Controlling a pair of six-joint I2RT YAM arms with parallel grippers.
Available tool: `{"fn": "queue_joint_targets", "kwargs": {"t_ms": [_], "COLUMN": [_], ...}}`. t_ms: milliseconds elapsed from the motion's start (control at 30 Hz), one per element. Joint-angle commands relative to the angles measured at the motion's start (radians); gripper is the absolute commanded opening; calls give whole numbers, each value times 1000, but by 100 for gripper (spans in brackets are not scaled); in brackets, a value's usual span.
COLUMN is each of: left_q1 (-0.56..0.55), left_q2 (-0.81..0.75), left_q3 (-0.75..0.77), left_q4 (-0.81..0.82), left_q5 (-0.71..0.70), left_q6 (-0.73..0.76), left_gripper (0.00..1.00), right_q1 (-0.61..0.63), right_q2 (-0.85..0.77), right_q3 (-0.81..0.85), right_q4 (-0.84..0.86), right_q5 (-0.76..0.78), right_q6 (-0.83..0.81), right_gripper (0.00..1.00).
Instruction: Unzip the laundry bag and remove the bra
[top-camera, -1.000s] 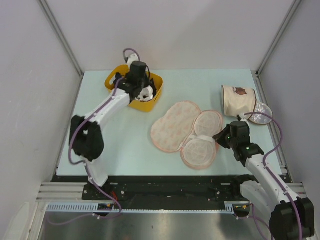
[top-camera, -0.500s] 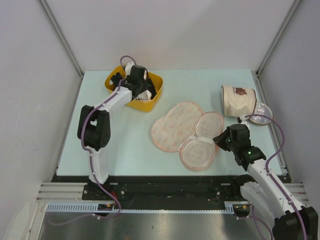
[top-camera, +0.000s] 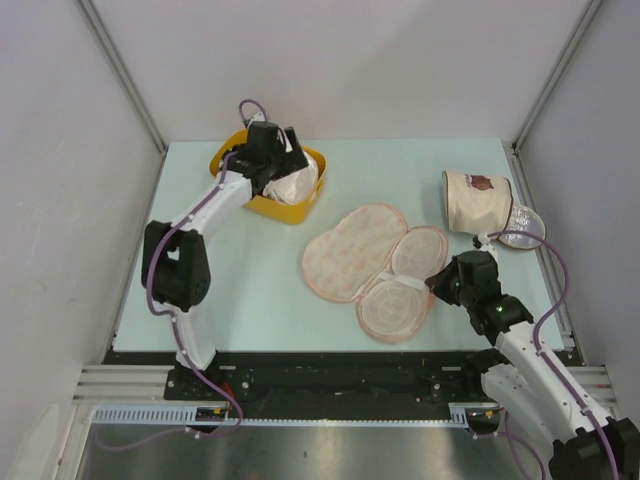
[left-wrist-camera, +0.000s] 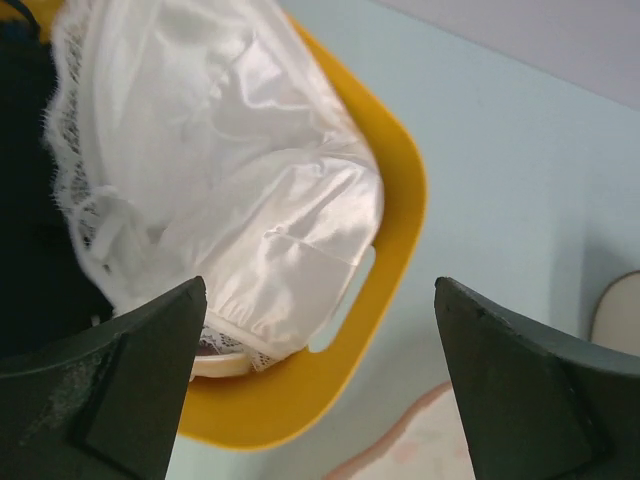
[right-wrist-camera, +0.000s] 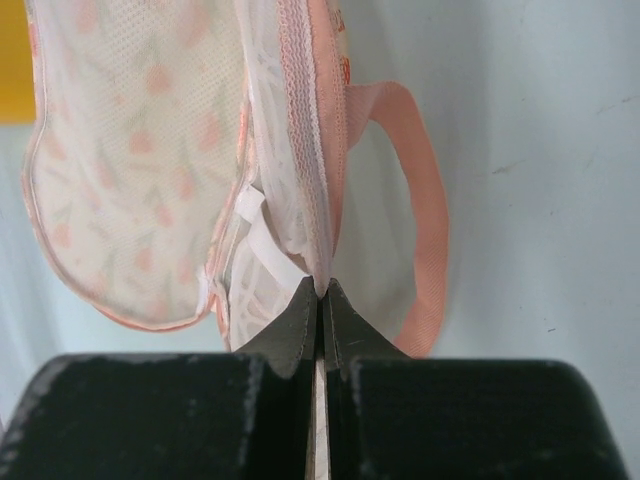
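Note:
The peach-pink laundry bag (top-camera: 350, 255) lies unzipped and spread open mid-table, its pale mesh cups (top-camera: 398, 300) facing up. My right gripper (top-camera: 437, 277) is at the bag's right edge. In the right wrist view it (right-wrist-camera: 322, 285) is shut on the laundry bag's pink zip rim (right-wrist-camera: 312, 150). The white, shiny bra (top-camera: 297, 183) lies in the yellow basket (top-camera: 283, 212) at the back left. My left gripper (top-camera: 283, 150) hovers over it, open. In the left wrist view the bra (left-wrist-camera: 230, 170) shares the basket (left-wrist-camera: 400, 200) with a black item, and nothing sits between my left gripper's (left-wrist-camera: 320, 285) fingers.
A beige cylinder bag (top-camera: 478, 200) with a brown mark lies on its side at the back right, a round mesh flap (top-camera: 522, 228) beside it. Grey walls close in the table on three sides.
The left gripper went from shut to wide open over the basket, and the bra now rests there free. The right arm drew back slightly while still pinching the bag's rim.

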Motion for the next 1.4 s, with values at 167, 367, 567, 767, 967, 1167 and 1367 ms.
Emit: {"fn": "queue_joint_targets", "kwargs": {"t_ms": [167,367,567,767,967,1167,1367], "left_q1": [-12,-15,-14,-14,-15,-14,-15], "left_q2": [-425,-560,-688,-724,-721,-717,-749], "left_q3": [-83,-98,-280,-319,-308,-303,-343], "left_q4": [57,-89,-78,-79,-95,-98,-94], "left_q5": [113,287,334,345,342,370,365], "left_q6": [175,226,232,219,235,230,227], "left_gripper": [100,100,100,100,100,100,100], "right_q1": [-4,-108,-113,63,200,153,-22], "right_q2": [8,156,312,499,629,456,231], "right_q3": [49,96,204,242,262,362,391], "right_q4": [1,148,281,415,510,236,27], "right_q5": [110,39,1,-25,-105,135,278], "right_q6": [-73,-152,-173,-79,-37,-212,-361], "right_gripper": [0,0,0,0,16,100,100]}}
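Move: The right hand holds the right edge of the laundry bag, which is spread open on the table; the bag's middle lies about 8 cm ahead and 14 cm left, some 7 cm lower, its printed flap about 13 cm ahead and 19 cm left. The beige bag is roughly 24 cm ahead and 16 cm to the right. The left hand is open just over the bra, about 9 cm below in the yellow basket, whose middle is some 7 cm left and level; the laundry bag lies 21 cm back and 20 cm right. Still pinching the laundry bag's edge, the right hand swings it low, first forward and slightly right, then about 14 cm left while turning counter-clockwise, some 8 cm farther out in all, opens wide to let go of it, and rises about 9 cm while backing off to the right. The left hand, already open, pulls away from the bra and basket, about 17 cm back and up some 20 cm before sinking a little, tilting its fingers up and turning clockwise. ##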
